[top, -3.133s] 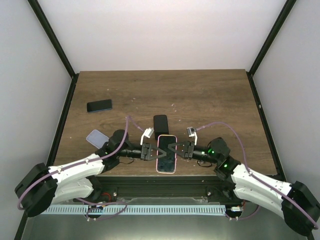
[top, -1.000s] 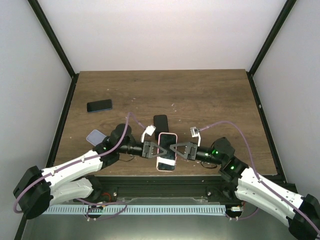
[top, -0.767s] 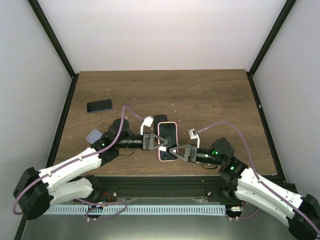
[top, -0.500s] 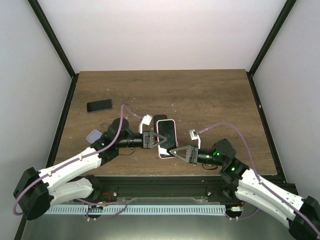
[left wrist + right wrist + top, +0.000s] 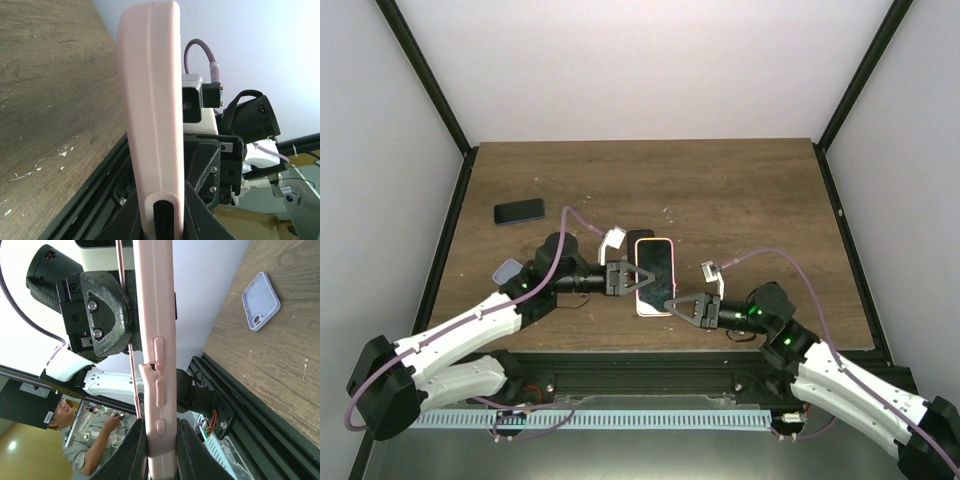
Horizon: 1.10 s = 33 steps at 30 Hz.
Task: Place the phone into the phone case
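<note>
The phone shows as a dark screen (image 5: 655, 268) framed by the pink phone case (image 5: 641, 300), held above the table's near middle. My left gripper (image 5: 633, 278) is shut on the case's left long edge. My right gripper (image 5: 670, 302) is shut on its near right corner. In the left wrist view the case (image 5: 152, 100) stands edge-on between the shut jaws of the left gripper (image 5: 161, 215). In the right wrist view the case (image 5: 156, 340) stands edge-on in the right gripper (image 5: 161, 450), and a thin pink lip (image 5: 127, 355) stands off its side.
A second black phone (image 5: 640, 239) lies flat just behind the held case. A blue-edged phone (image 5: 519, 211) lies at the far left. A lilac case (image 5: 507, 271) rests by the left arm, and the lilac case (image 5: 260, 301) also shows in the right wrist view. The black frame rail (image 5: 640, 355) runs along the near edge.
The left gripper carried the cased phone a little farther from the near edge. The right gripper slid toward the case's near right corner and shut on it.
</note>
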{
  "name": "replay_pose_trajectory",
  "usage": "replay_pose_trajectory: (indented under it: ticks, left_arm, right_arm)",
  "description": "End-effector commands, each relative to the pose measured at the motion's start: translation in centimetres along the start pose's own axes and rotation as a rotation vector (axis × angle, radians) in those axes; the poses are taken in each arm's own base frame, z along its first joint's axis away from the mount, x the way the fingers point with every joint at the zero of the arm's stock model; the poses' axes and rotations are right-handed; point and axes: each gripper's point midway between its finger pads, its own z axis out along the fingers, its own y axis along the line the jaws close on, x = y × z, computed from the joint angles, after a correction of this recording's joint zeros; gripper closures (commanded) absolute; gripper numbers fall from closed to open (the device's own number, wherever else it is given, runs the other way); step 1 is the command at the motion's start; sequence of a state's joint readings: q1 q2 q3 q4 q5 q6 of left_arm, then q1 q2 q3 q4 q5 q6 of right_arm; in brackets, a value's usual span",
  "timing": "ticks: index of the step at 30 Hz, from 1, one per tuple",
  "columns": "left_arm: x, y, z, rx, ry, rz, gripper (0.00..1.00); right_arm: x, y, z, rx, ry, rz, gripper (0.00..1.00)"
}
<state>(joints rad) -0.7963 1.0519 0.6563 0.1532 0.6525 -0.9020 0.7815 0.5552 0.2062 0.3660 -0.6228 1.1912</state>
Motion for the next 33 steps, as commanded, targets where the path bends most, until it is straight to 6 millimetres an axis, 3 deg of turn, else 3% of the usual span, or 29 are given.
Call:
replay_pose_trajectory:
  ticks: [1, 11, 19, 27, 33]
  left_arm:
    - [-1.2, 0.5, 0.0, -0.047, -0.045, 0.099, 0.88]
    - [-0.3, 0.6, -0.3, -0.024, -0.032, 0.059, 0.62]
    - [-0.2, 3.0, -0.7, -0.146, -0.050, 0.035, 0.41]
    - [-0.8, 6.4, -3.3, -0.414, -0.114, 0.034, 0.03]
    - [-0.6, 9.9, -5.8, -0.648, -0.139, 0.019, 0.00]
  right_arm:
    - [-0.3, -0.3, 0.2, 0.025, -0.009, 0.064, 0.99]
    - [-1.3, -0.6, 0.1, 0.054, -0.061, -0.044, 0.99]
    - [-1.8, -1.3, -0.1, 0.088, -0.100, -0.051, 0.99]
    - [-4.0, -6.0, -0.6, 0.381, -0.147, -0.062, 0.99]
    - [-7.8, -8.4, -1.7, 0.501, -0.161, -0.111, 0.99]
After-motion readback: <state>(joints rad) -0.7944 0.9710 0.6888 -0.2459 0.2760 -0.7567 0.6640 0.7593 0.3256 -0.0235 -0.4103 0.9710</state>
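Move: Both hands hold the cased phone in the air by its long edges: its middle is level with the left hand point and 2 cm to its right, and about 5 cm ahead and 3 cm left of the right. The black phone lies on the table about 22 cm ahead, 6 cm left and 18 cm below the right hand; from the left hand, about 17 cm ahead, 1 cm left and 20 cm below. Left fingers open and withdraw down-left; right hand carries the cased phone about 10 cm down and forward. ##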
